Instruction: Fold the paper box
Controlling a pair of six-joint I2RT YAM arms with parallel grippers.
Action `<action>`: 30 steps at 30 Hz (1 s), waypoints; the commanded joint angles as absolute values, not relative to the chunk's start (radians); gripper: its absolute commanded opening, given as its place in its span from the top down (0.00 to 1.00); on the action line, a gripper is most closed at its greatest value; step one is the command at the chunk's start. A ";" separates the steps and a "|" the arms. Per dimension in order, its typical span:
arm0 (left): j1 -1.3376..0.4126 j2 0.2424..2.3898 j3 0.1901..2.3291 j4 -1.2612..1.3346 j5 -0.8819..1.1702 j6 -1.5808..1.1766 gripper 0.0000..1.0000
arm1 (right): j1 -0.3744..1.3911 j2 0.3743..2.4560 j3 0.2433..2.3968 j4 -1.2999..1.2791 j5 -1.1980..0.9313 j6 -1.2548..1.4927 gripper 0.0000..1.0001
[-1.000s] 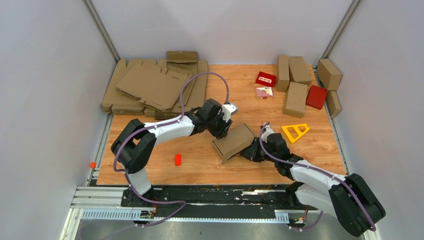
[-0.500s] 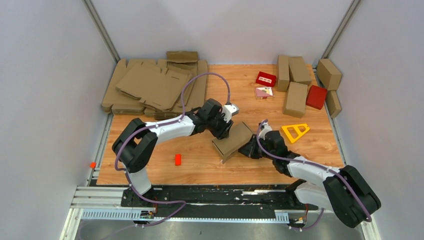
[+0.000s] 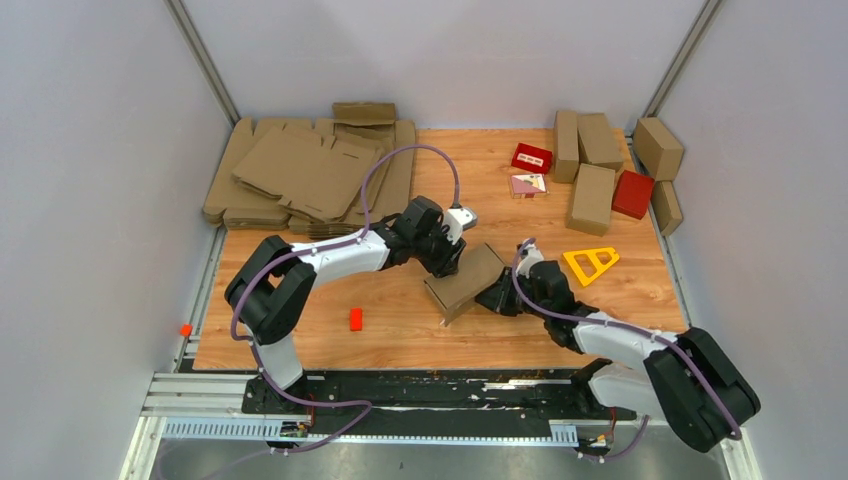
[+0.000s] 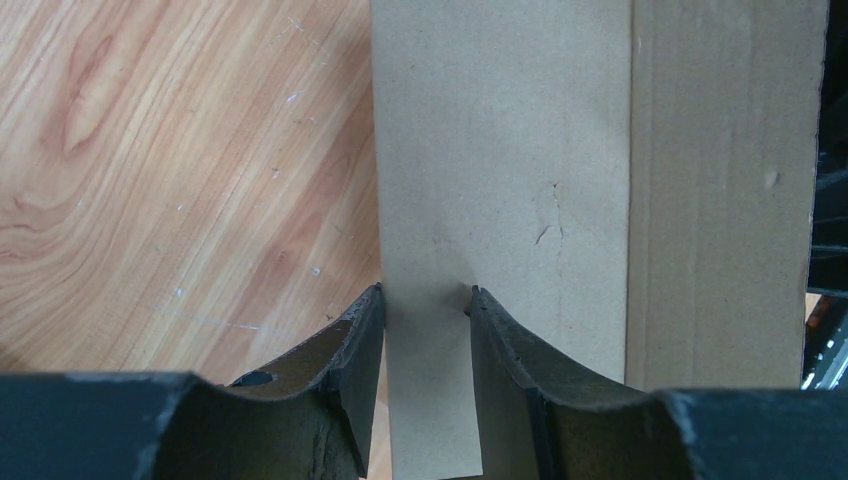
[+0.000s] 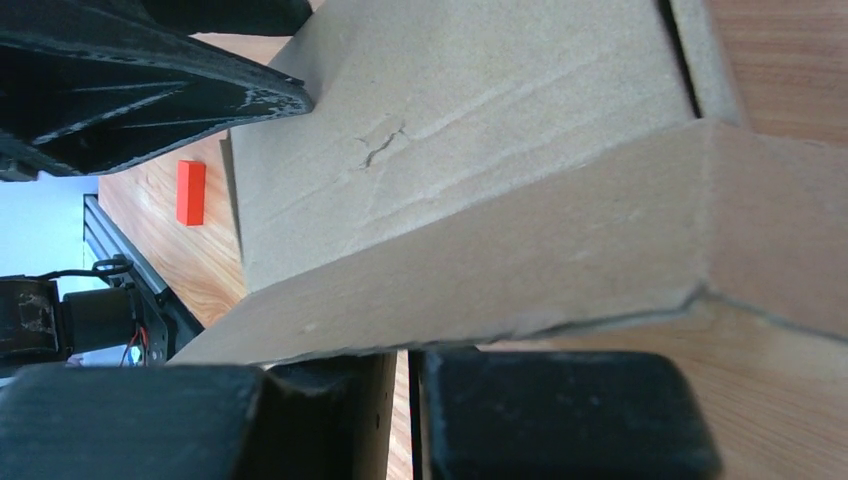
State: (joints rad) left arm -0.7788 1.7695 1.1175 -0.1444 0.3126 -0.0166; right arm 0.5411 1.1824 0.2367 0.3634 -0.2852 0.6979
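The paper box point(image 3: 465, 281) is a folded brown carton lying slantwise at mid-table between both arms. My left gripper point(image 3: 447, 257) comes at its far upper end. In the left wrist view the left gripper point(image 4: 425, 292) is part open around a strip of the box point(image 4: 500, 150) at its left edge. My right gripper point(image 3: 500, 297) is against the carton's right end. In the right wrist view the right gripper point(image 5: 410, 362) has its jaws almost together just under the box's lower edge point(image 5: 450, 120). Whether a flap is pinched there does not show.
Flat cardboard sheets point(image 3: 310, 170) are piled at the back left. Folded cartons point(image 3: 590, 196) and red boxes point(image 3: 633, 193) stand at the back right. A yellow triangle frame point(image 3: 590, 263) lies beside the right arm. A small red block point(image 3: 356, 318) sits near the front.
My right arm has moved slightly left and up, staying at the carton's right end, and the carton has barely moved. The left arm has barely moved.
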 commanded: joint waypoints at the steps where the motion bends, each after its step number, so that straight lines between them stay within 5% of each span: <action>1: -0.793 1.766 1.097 -0.162 0.334 -0.004 0.56 | 0.547 1.073 0.259 0.346 -0.246 0.675 0.90; 15: -0.793 1.696 1.118 -0.190 0.255 -0.003 0.51 | 0.545 0.554 0.315 -0.335 -0.061 0.526 0.68; 19: -0.793 1.662 1.127 -0.200 0.243 -0.002 0.48 | 0.545 0.469 0.358 -0.412 0.028 0.520 0.43; 23: -0.794 1.626 1.131 -0.223 0.212 -0.002 0.44 | 0.546 0.498 0.434 -0.453 0.098 0.499 0.28; 30: -0.803 1.522 1.080 -0.212 0.145 -0.026 0.30 | 0.531 0.812 0.605 -0.450 0.137 0.377 0.18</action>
State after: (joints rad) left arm -0.7914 1.6096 1.1065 -0.2230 0.1963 -0.0170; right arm 0.5419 0.6804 0.5064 -0.4381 0.0887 0.4686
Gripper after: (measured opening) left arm 0.673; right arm 0.811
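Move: The paper box lies about 5 cm to the left hand's right, 2 cm back and its middle some 4 cm below, with the left fingers at its top edge. From the right hand, closed at its front flap, the box's middle is about 4 cm ahead and 4 cm left, roughly 1 cm below. The yellow triangle lies some 21 cm right of the right hand and 8 ahead; the red block is about 17 cm left of the left hand and 10 back. Right hand leaves the flap, about 8 cm up and right, opening wide, while left lifts some 5 cm, opening. ##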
